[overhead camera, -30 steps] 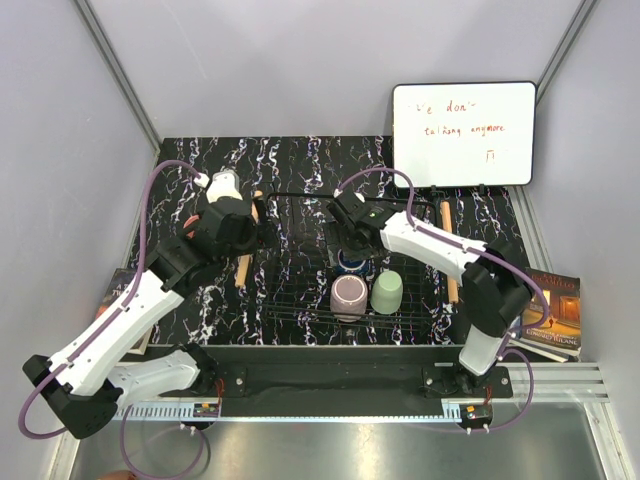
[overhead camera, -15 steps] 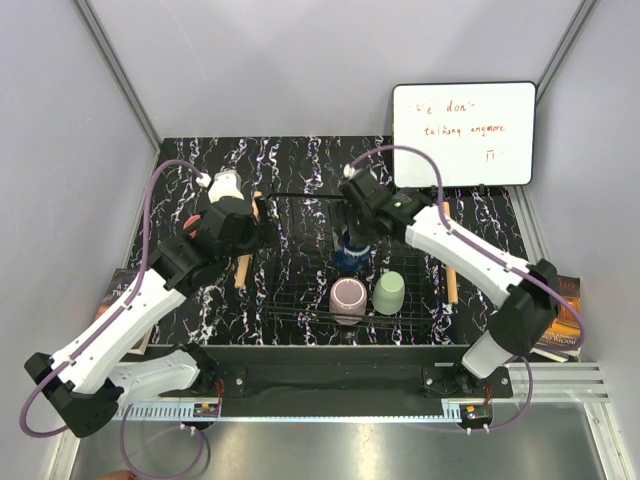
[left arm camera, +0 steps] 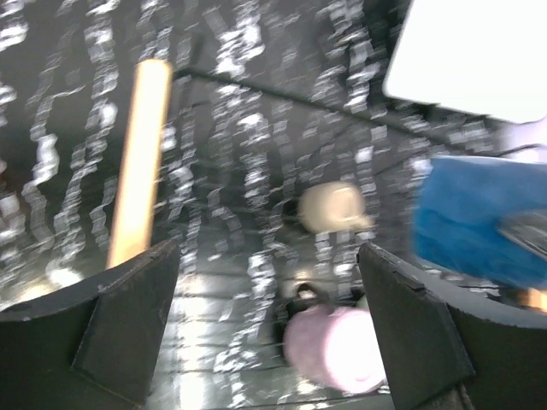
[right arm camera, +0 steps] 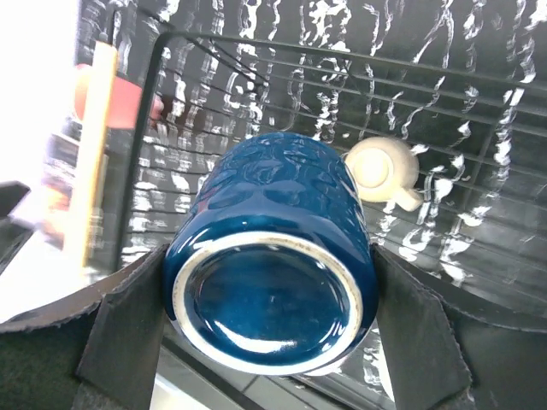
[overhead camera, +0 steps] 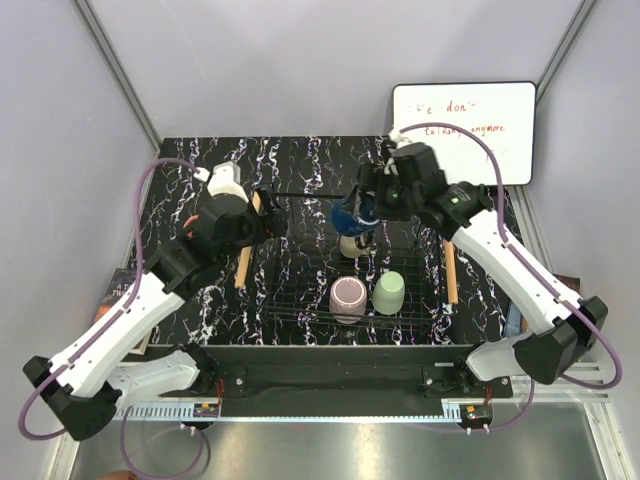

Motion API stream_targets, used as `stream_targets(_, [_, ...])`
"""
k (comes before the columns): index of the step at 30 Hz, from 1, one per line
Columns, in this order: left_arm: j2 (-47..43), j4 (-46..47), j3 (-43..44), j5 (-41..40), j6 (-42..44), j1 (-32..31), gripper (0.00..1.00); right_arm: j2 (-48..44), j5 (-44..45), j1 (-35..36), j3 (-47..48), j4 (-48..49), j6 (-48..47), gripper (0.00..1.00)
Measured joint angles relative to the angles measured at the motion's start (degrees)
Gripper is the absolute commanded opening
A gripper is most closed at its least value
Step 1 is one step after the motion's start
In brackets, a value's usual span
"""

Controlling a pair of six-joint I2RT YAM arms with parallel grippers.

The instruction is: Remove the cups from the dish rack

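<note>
The dish rack (overhead camera: 300,275) sits mid-table, a wooden bar (overhead camera: 243,266) on each side. My right gripper (overhead camera: 362,212) is shut on the dark blue cup (overhead camera: 350,214), held above the rack's far part; in the right wrist view my right gripper (right arm camera: 269,320) presses both sides of this cup (right arm camera: 273,256). Below it a beige cup (overhead camera: 355,246) rests in the rack. A mauve cup (overhead camera: 348,297) and a mint green cup (overhead camera: 388,291) stand upside down near the front. My left gripper (overhead camera: 264,222) hangs open and empty over the left bar. Its blurred view shows the mauve cup (left arm camera: 333,348).
A whiteboard (overhead camera: 463,133) leans at the back right, close behind my right wrist. Books (overhead camera: 555,315) lie off the table's right edge and another (overhead camera: 120,290) at the left. Something pinkish (overhead camera: 190,222) peeks out beside my left arm, mostly hidden.
My right gripper has lifted the dark blue cup out of the rack and carried it almost straight up. The beige cup beneath is now uncovered. My left gripper edged right.
</note>
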Motion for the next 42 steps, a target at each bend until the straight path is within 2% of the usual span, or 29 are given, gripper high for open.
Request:
stream_targets(4, [-5.81, 10.08, -5.79, 5.46, -0.94, 1.05, 0.88, -3.82, -13.33, -10.08, -10.25, 10.32, 6.84, 0.00])
stream_targets(7, [-9.31, 18.73, -10.82, 11.41, -2.40, 3.26, 0.88, -4.85, -23.85, -14.73, -17.18, 23.45, 14.95, 0.00])
stream_targets(14, [-9.29, 32.39, -15.41, 23.69, -6.43, 5.46, 0.85, -3.10, -41.77, -15.65, -28.48, 63.19, 39.67, 0.00])
stream_targets(17, [-7.74, 37.22, -15.39, 27.74, -7.91, 5.66, 0.83, -1.77, -45.05, -15.61, -30.51, 73.55, 46.58, 0.00])
stream_targets(21, [-5.29, 41.66, -15.39, 31.54, -9.18, 5.66, 0.82, -1.66, -47.65, -15.61, -31.08, 77.07, 49.07, 0.00])
stream_targets(31, [0.66, 46.62, -12.87, 36.83, -11.17, 5.14, 0.76, -1.62, -49.27, -14.16, -31.08, 78.05, 49.22, 0.00])
stream_targets(38, [2.23, 49.29, -12.09, 39.17, -11.69, 3.63, 0.64, 0.44, -49.37, -11.23, -31.08, 78.99, 49.27, 0.00])
stream_targets(41, [3.26, 50.05, -11.89, 40.37, -11.91, 2.95, 0.43, 2.16, -49.37, -10.58, -31.06, 79.65, 49.64, 0.00])
stream_targets(42, [3.58, 49.79, -11.87, 40.54, -12.02, 2.86, 0.31, 2.71, -49.62, -10.54, -31.04, 80.56, 50.25, 0.00])
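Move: The blue cup, already held in the right fingers, lies about 20 cm to the right of the empty left gripper, 3 cm farther out and nearly level with it. The left gripper, where the cup is going, is some 21 cm to the right hand's left and 3 cm back. About 20 cm below the right hand stands the beige mug, 3 cm ahead and 2 cm left; the mauve cup stands 11 cm back and 2 cm left, the green cup 10 cm back and 7 cm right. Still gripping the blue cup around its sides, the right hand rolls it nearly 60 degrees until it lies roughly sideways, rising and then edging left, about 6 cm each way, towards the left gripper. The left hand comes some 12 cm right and 9 cm up to meet the cup's open end, turning clockwise, its fingers partly closing around the rim; whether they touch can't be made out. ##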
